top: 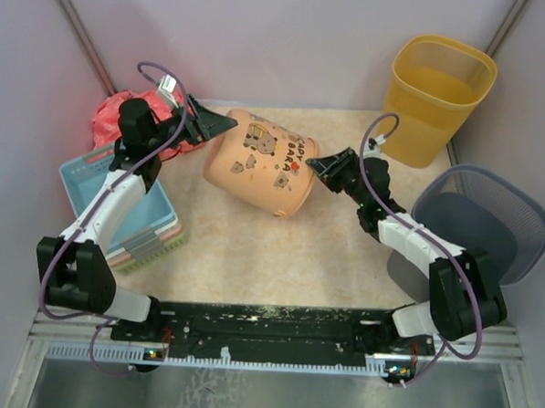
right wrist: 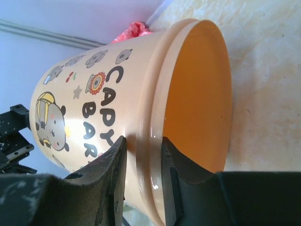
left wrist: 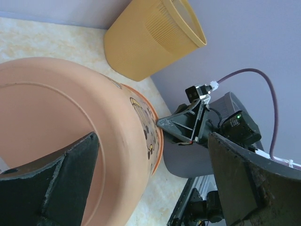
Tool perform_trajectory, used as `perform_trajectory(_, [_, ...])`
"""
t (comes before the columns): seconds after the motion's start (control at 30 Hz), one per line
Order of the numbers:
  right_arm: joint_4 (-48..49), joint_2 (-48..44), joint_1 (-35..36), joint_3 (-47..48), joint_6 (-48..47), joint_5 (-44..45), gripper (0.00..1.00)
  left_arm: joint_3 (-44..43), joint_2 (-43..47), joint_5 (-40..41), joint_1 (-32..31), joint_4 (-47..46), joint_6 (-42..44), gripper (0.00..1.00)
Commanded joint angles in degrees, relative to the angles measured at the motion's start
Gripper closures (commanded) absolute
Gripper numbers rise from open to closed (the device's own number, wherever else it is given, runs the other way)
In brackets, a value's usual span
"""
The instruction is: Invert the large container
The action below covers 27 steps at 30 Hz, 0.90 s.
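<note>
The large container (top: 261, 162) is a peach bucket printed with capybaras. It lies on its side mid-table, its mouth to the right and its base to the left. My right gripper (top: 328, 163) is opening around its rim: in the right wrist view (right wrist: 143, 141) one finger is inside the mouth and the other outside on the printed wall (right wrist: 94, 94). My left gripper (top: 224, 124) is open at the bucket's base. In the left wrist view (left wrist: 151, 141) one finger lies over the base (left wrist: 61, 117) and the other stands off to the side.
A yellow waste bin (top: 438, 94) stands upright at the back right. A grey mesh bin (top: 491, 220) lies at the right edge. A blue basket (top: 82, 171) on stacked trays sits at the left, with a red bag (top: 122, 114) behind it.
</note>
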<state>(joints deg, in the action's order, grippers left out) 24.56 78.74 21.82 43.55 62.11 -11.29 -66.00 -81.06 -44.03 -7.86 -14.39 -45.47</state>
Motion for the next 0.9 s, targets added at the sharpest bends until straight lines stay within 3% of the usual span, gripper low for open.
perform_trajectory(0.0, [2.02, 2.57, 2.64, -1.10, 1.99, -3.80, 0.69, -2.77, -1.37, -10.67, -6.23, -5.21, -5.85, 0.00])
perform_trajectory(0.3, [0.00, 4.32, 3.35, -2.09, 2.86, -2.18, 0.60, -4.68, -3.91, -9.74, -10.57, -6.51, -6.35, 0.00])
perform_trajectory(0.53, [-4.71, 4.23, 3.75, -1.32, 1.27, -0.33, 0.44, -3.41, -5.43, -8.88, -13.06, -7.78, -6.66, 0.00])
perform_trajectory(0.77, [-12.45, 0.54, 3.63, 0.08, -3.29, 3.39, 0.42, -4.35, -7.09, -9.64, -13.81, -8.33, -6.99, 0.00])
perform_trajectory(0.87, [-19.44, -2.80, 2.94, 1.85, -9.16, 5.65, 0.42, -8.06, -6.67, -9.03, -13.82, -1.60, -1.80, 0.00])
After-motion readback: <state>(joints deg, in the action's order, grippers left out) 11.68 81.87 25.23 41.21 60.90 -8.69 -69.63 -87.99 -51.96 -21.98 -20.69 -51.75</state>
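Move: The large container is held up on its side between the hands, base towards the left hand and mouth to the right; its middle lies about 9 cm right of the left hand, 6 cm back and 10 cm below. From the right hand, whose fingers hold the rim, that middle is some 13 cm left, level fore and aft, and 2 cm higher. The red cloth is about 23 cm left of the left hand, 8 cm farther out and 30 cm lower; the blue basket 26 cm left, 12 cm back, 25 cm lower. The wide-open left hand, a finger already against the container's base, sweeps about 10 cm right, rising a little at first, then coming back some 5 cm and sinking again as it turns about 20 degrees clockwise, to tip the base over the mouth; it ends clear beyond the base. Meanwhile the right hand lowers the rim, sinking about 9 cm in all with its fingers tipping down, and from its pinch opens to a little over half, drawing back some 3 cm late on and ending free of the container. ##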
